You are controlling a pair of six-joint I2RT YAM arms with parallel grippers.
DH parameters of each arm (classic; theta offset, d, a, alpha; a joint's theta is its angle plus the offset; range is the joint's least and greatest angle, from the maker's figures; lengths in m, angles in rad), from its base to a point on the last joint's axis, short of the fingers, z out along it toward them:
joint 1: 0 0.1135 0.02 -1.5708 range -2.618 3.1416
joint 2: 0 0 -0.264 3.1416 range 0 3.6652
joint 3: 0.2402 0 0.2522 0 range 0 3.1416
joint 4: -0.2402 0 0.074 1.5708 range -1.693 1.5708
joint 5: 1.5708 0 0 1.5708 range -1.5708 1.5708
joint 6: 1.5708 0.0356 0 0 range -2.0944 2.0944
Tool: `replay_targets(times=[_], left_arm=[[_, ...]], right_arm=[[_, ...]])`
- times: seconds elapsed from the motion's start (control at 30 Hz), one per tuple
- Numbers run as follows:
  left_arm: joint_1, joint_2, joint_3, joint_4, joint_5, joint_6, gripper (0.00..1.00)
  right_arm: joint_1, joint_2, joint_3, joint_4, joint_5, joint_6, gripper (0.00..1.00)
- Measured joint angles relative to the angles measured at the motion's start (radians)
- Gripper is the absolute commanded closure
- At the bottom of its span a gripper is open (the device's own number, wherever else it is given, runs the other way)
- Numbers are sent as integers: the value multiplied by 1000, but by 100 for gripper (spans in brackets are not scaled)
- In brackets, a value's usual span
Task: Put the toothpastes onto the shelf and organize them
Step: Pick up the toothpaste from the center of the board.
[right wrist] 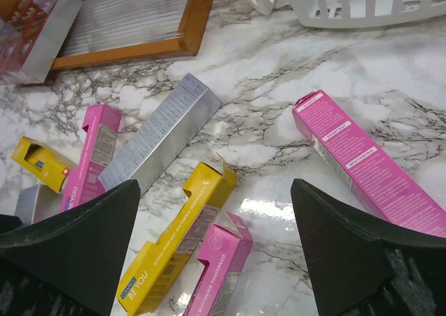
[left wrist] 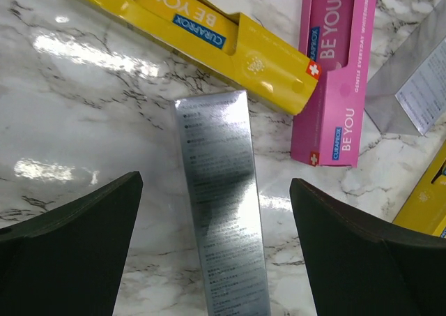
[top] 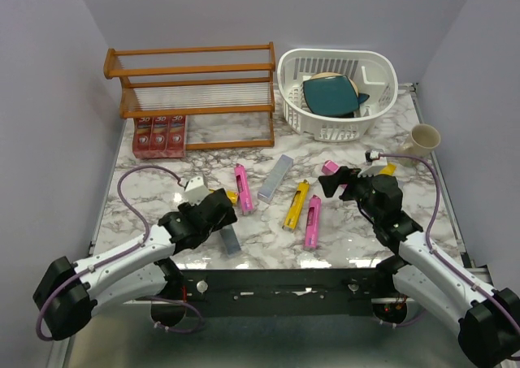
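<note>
The orange-brown shelf point(top: 191, 92) stands at the back left, with three red toothpastes point(top: 159, 135) side by side under its left end. Loose cartons lie mid-table: pink point(top: 244, 188), silver point(top: 275, 179), yellow point(top: 295, 205) and pink point(top: 312, 221). My left gripper point(top: 223, 214) hangs open over a silver carton point(left wrist: 223, 204), which lies lengthwise between its fingers without touching them. A yellow carton point(left wrist: 209, 37) and a pink one point(left wrist: 334, 86) lie just beyond. My right gripper point(right wrist: 214, 185) is open above a yellow carton point(right wrist: 182, 236) and a pink carton point(right wrist: 219, 271); another pink one point(right wrist: 366, 162) lies to its right.
A white slotted basket point(top: 374, 75) holding a teal object stands at the back right, next to the shelf. A cream cup point(top: 422, 139) sits near the right edge. Grey walls close in the table on three sides.
</note>
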Motion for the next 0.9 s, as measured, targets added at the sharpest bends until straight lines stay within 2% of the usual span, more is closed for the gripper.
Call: replay_targets(times=[0.27,0.47,0.67,0.8,0.9], left_arm=[[-175,201,89,-71,-100,-186,4],[-300,286,126,-164,-138,-319,13],[-385,401,148,-222,-140,-403,30],[-404,423,163,-236,-140,-426,48],[-408,423,169,-243,-139,-428,56]], right_arm=[[0,2,0,1,-1,0,3],[0,13,0,1,-3,0,2],[0,17,1,1,-3,0,2],[0,19,2,1,-4,0,3],[0,19,2,1,-13,0,3]])
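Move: Slightly below the left hand's open fingers lies the silver toothpaste; its middle is about 3 cm back, 3 cm to the right and some 5 cm down. At much that same depth, the yellow toothpaste lies crosswise about 7 cm ahead of the hand and 1 cm left, and the pink one about 8 cm ahead and 8 cm right. From the right hand, the silver toothpaste is roughly 31 cm left, 11 cm back and 13 cm down. The left fingers close to about half open and pinch the silver toothpaste by its long sides, nearer its near end. To get there the hand first slides right and down, then back and down along the box, some 5 cm each back and right and 4 cm down, its left side rolling up about 10 degrees as the fingertips tip a little further down. ##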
